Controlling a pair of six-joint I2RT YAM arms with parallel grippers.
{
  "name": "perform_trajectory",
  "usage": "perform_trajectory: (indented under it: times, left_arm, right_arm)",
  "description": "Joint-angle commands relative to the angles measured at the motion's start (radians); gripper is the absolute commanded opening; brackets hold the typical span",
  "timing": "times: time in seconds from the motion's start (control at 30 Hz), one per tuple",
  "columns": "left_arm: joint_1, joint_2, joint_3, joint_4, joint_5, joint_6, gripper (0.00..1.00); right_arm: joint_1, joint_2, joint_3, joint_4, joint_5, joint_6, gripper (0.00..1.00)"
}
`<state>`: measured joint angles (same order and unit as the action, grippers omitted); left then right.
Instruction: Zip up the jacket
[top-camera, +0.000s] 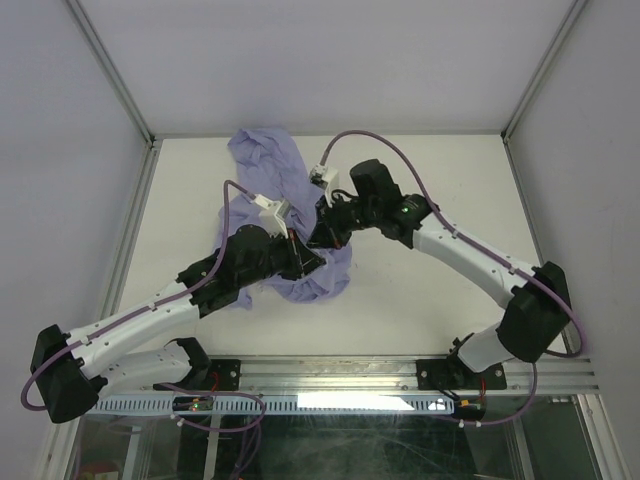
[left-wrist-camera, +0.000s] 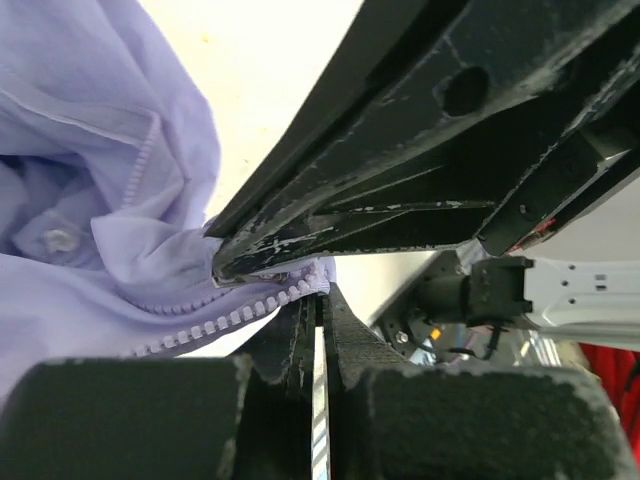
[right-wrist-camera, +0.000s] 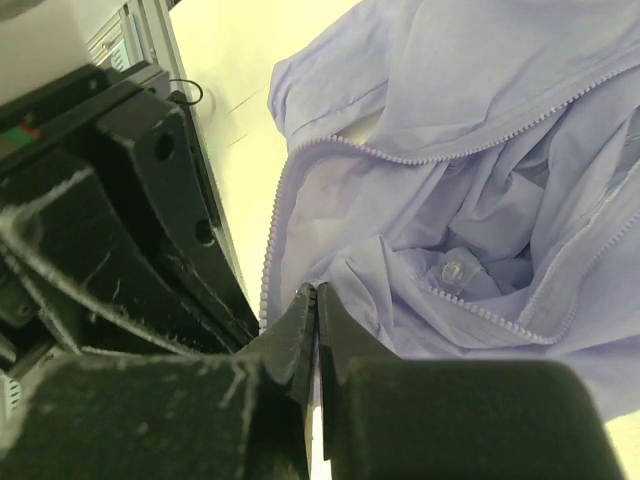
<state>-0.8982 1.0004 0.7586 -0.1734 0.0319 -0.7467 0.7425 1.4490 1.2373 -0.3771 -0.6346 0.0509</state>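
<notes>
The lavender jacket (top-camera: 268, 158) lies crumpled on the white table (top-camera: 430, 200), unzipped, with both rows of zipper teeth (right-wrist-camera: 420, 158) apart. My left gripper (top-camera: 312, 262) is shut on the jacket's zipper edge (left-wrist-camera: 250, 312), whose teeth run right into its closed tips (left-wrist-camera: 318, 298). My right gripper (top-camera: 322, 236) is also shut, pinching a fold of the jacket (right-wrist-camera: 420, 90) at its tips (right-wrist-camera: 316, 290). The two grippers meet almost tip to tip over the jacket's near end. In the left wrist view the right gripper's fingers (left-wrist-camera: 420, 200) clamp the fabric just above the zipper teeth.
White walls and aluminium frame posts (top-camera: 118, 88) enclose the table. A metal rail (top-camera: 400, 374) with the arm bases runs along the near edge. Purple cables (top-camera: 395, 150) loop above both arms. A snap button (right-wrist-camera: 455, 272) shows inside the jacket.
</notes>
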Motion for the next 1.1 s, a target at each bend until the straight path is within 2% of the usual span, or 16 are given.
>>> perform_trajectory:
  times: [0.0, 0.23, 0.33, 0.43, 0.57, 0.67, 0.87, 0.97, 1.07]
  left_arm:
    - [-0.059, -0.009, 0.041, 0.043, 0.076, 0.034, 0.0]
    - [-0.076, 0.0, 0.023, 0.034, 0.041, 0.031, 0.0]
    - [-0.076, -0.051, -0.022, 0.031, -0.027, 0.004, 0.0]
    - [-0.074, -0.123, -0.084, 0.054, -0.089, -0.015, 0.0]
    - [-0.074, -0.182, -0.144, 0.12, -0.11, -0.019, 0.0]
    - [-0.075, -0.201, -0.177, 0.169, -0.111, -0.012, 0.0]
    - [-0.074, -0.23, -0.233, 0.264, -0.12, 0.012, 0.0]
    - [-0.074, -0.241, -0.265, 0.323, -0.119, 0.018, 0.0]
    - [-0.074, -0.254, -0.293, 0.359, -0.123, 0.02, 0.0]
  right_arm:
    - [0.044, 0.102, 0.176, 0.05, -0.019, 0.014, 0.0]
    - [0.147, 0.253, 0.339, 0.003, -0.08, 0.044, 0.0]
    - [0.145, 0.249, 0.346, -0.008, -0.087, 0.066, 0.0]
    - [0.126, 0.203, 0.323, -0.005, -0.061, 0.108, 0.08]
    - [0.079, 0.13, 0.284, 0.01, -0.031, 0.222, 0.31]
    - [0.039, 0.061, 0.239, 0.043, -0.018, 0.295, 0.42]
    - [-0.037, -0.097, 0.155, -0.071, 0.131, 0.336, 0.46]
    - [-0.069, -0.165, 0.055, -0.094, 0.143, 0.406, 0.45]
    - [-0.075, -0.225, -0.075, -0.03, 0.109, 0.536, 0.45]
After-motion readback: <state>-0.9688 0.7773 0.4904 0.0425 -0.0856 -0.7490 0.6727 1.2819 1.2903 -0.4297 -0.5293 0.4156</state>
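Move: The zip pull is already in the right fingertips, at that hand's point. From the right hand, the hem end, pinched by the left fingers, lies about 3 cm back, 2 cm to the right and 2 cm lower; the snap button is roughly 6 cm ahead, 3 cm left and 4 cm below. From the left hand, the zip pull is about 3 cm ahead, 2 cm left and 2 cm above. Leftward about 6 cm, sinking and drawing slightly back, the right hand tugs with the zip pull between shut fingers, then opens them, lets go and swings up some 9 cm and back to the right, clear of the zip. Meanwhile the left hand keeps its pinch on the hem end, easing some 2 cm down and left, then back and slightly up. ##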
